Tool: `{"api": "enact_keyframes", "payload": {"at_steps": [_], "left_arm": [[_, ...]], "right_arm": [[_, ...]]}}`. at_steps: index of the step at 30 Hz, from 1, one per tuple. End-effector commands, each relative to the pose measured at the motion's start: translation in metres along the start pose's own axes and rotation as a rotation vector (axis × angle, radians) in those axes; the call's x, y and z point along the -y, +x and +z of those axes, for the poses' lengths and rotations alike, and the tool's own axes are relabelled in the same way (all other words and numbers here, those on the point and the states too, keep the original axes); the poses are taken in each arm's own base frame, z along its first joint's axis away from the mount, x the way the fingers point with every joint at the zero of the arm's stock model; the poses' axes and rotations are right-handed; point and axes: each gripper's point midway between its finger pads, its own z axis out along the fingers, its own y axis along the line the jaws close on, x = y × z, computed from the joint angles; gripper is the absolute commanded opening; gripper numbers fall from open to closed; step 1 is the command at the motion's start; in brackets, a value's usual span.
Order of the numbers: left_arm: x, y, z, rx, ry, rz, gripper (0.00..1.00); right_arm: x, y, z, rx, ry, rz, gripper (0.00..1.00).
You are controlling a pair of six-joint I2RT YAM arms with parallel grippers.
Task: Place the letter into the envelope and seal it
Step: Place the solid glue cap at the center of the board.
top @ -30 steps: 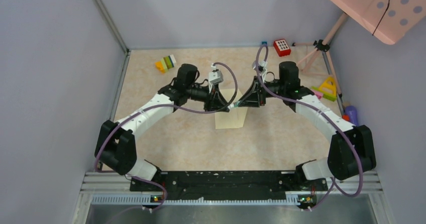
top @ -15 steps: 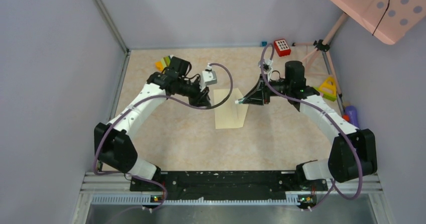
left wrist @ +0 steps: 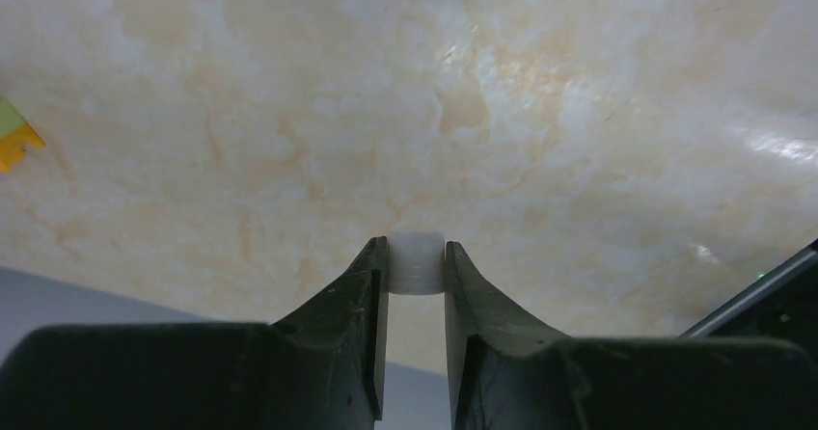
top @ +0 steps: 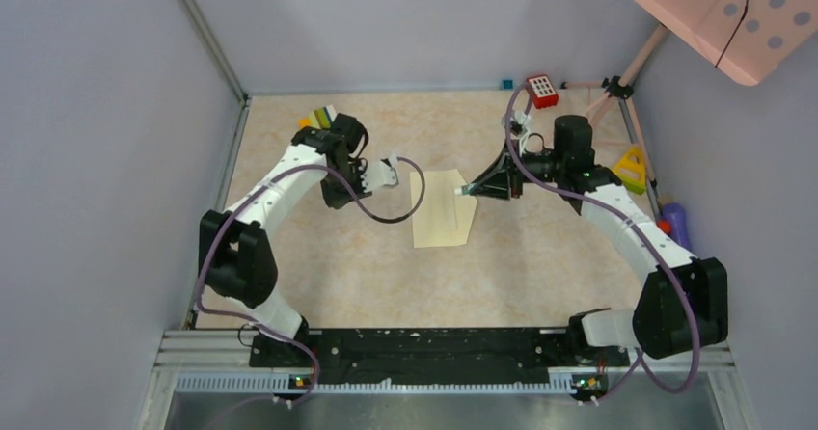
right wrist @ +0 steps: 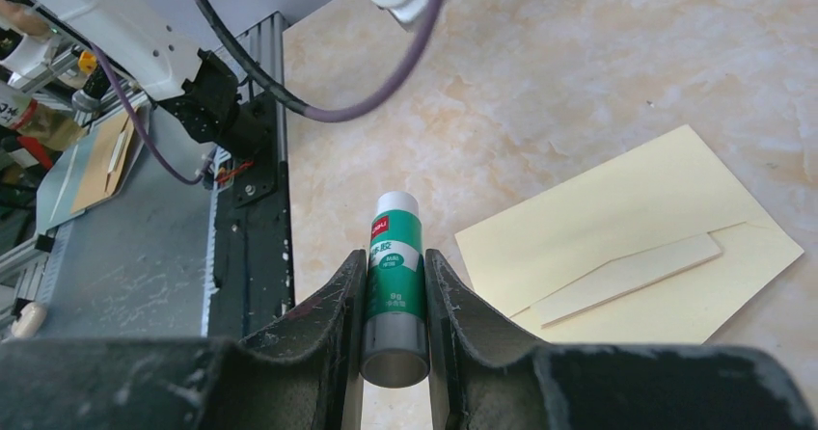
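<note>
The pale yellow envelope (top: 442, 208) lies flat mid-table; it also shows in the right wrist view (right wrist: 617, 223). A paler, off-white strip (right wrist: 632, 271) runs across its face, and I cannot tell whether it is the letter. My right gripper (right wrist: 395, 256) is shut on a green glue stick (right wrist: 395, 281), whose white end points left. In the top view the right gripper (top: 467, 190) hovers at the envelope's upper right edge. My left gripper (left wrist: 417, 255) is shut on a small white cap (left wrist: 417, 264) over bare table. From above, the left gripper (top: 340, 195) sits left of the envelope.
Coloured blocks (top: 318, 119) lie at the back left, behind the left arm. A red toy (top: 542, 90), a tripod (top: 617, 93), a yellow triangle toy (top: 632, 168) and a purple object (top: 675, 220) stand along the right side. Grey walls close in the table.
The two grippers were tip to tip over the envelope; now they are apart. The left arm swung left with the white cap; the right drew back slightly with the glue stick.
</note>
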Motion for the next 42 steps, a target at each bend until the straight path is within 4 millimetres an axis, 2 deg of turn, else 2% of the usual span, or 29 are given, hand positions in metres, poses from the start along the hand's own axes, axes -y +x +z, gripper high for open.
{"api": "enact_keyframes", "payload": {"at_steps": [1,8,15,21,26,30,38,42], "left_arm": [[-0.025,0.047,0.012,-0.300,-0.059,0.088,0.00],[-0.036,0.068,0.044,-0.471,-0.023,0.123,0.00],[-0.051,0.079,0.070,-0.568,-0.027,0.146,0.00],[-0.068,0.084,0.088,-0.575,-0.004,0.115,0.00],[-0.069,0.083,0.096,-0.558,0.014,0.112,0.00],[-0.065,0.084,0.100,-0.557,0.034,0.111,0.08],[-0.054,0.083,0.106,-0.532,0.079,0.107,0.40],[-0.047,0.077,0.105,-0.488,0.107,0.099,0.56]], "right_arm": [[-0.008,-0.031,-0.010,0.054,0.013,-0.113,0.00],[-0.010,-0.032,-0.013,0.064,0.011,-0.115,0.00],[-0.010,-0.032,-0.013,0.065,0.005,-0.113,0.00],[-0.012,-0.032,-0.013,0.067,0.003,-0.115,0.00],[-0.012,-0.032,-0.013,0.069,0.003,-0.118,0.00],[-0.012,-0.033,-0.013,0.068,0.002,-0.117,0.00],[-0.012,-0.034,-0.014,0.072,0.002,-0.125,0.00],[-0.012,-0.034,-0.013,0.072,0.002,-0.126,0.00]]}}
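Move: The left hand still holds the white glue cap, and the bare spot of board it is taken to lies about 5 cm ahead, 8 cm to its left and 12 cm below. The envelope lies some 21 cm to the left hand's right and 4 cm ahead; the toy blocks stand about 26 cm ahead and 9 cm left, both down on the board. From the right hand, holding the glue, that spot is roughly 35 cm left, 9 cm ahead and 22 cm below. The left hand lowers the cap about 11 cm while swinging left, fingers tilting leftward 30 degrees, then opens. ##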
